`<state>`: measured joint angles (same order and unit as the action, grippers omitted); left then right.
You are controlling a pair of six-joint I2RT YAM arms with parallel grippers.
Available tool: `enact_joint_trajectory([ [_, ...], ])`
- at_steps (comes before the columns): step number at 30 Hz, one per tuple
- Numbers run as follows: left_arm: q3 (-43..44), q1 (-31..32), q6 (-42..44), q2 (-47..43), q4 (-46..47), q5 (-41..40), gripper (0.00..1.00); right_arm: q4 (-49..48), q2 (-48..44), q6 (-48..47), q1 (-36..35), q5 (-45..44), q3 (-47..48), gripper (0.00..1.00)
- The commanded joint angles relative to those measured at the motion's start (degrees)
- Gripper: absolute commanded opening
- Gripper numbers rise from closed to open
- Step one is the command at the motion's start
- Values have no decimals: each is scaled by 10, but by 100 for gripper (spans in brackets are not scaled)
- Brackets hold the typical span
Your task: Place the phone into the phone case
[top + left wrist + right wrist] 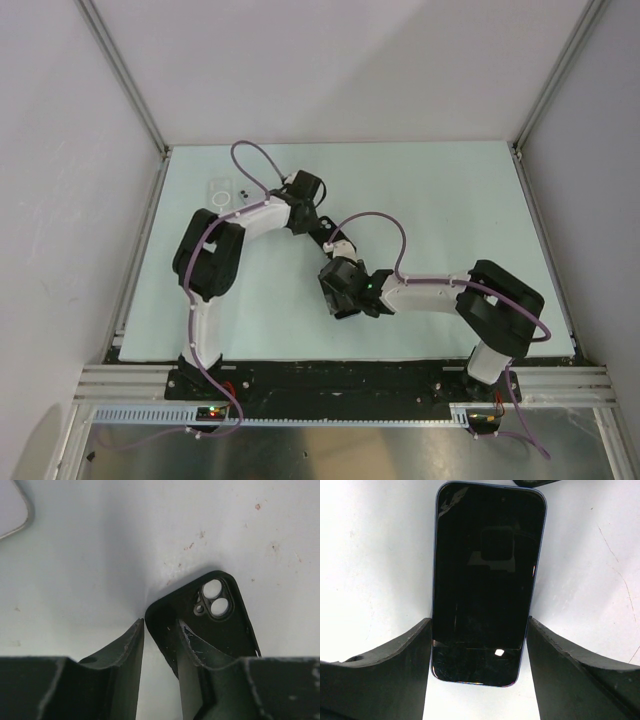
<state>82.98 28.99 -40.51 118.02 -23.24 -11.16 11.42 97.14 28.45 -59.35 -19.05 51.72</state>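
The black phone case [222, 630] lies flat on the white table, its camera cutout [216, 600] facing up. My left gripper [161, 624] straddles the case's near side wall. One finger [192, 645] is over the case's inside and the other stands just outside the wall, with a thin strip of table showing between it and the wall. The phone [485, 580] is dark and screen up. My right gripper [479, 622] is shut on its lower end, with a finger against each long edge. In the top view the two grippers [322, 228] [343, 298] sit close together mid-table.
A clear, flat, rounded item [220, 191] lies at the far left of the table, with a small dark speck [243, 190] beside it. The corner [15, 510] of a pale phone beside the clear item shows in the left wrist view. White walls and aluminium posts enclose the table.
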Motion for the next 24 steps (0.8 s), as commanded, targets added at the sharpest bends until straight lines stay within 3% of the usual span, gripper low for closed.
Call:
enact_joint_trajectory([
  [1, 20, 14, -2, 6, -8, -32, 32, 96, 19, 22, 9, 21, -38, 56],
  [12, 46, 17, 28, 5, -90, -148, 3, 80, -4, -6, 24, 49, -35, 58],
  [24, -34, -17, 60, -65, -100, -147, 0, 52, -10, -26, 27, 66, -8, 56],
])
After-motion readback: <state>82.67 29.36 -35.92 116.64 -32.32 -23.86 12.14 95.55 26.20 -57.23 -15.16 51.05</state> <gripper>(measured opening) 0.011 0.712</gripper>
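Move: The black phone case lies flat just under my left fingertips, which straddle the rim at its far left corner; its middle is about 6 cm to my right and 3 cm back. The white phone is some 8 cm ahead and 13 cm to the left. The black phone, gripped by my right hand, is about 18 cm back and 8 cm right of my left hand. From my right hand the case's middle is about 18 cm ahead and 3 cm left. I shut my left fingers on the phone case's thin rim at its far left corner, easing slightly back as they close, then drag the corner about 5 cm left and nearly 2 cm back, low over the table. As I go, my left wrist rolls some 15 degrees, its left side rising. My right hand stays nearly in place, still gripping the black phone by its long edges. ##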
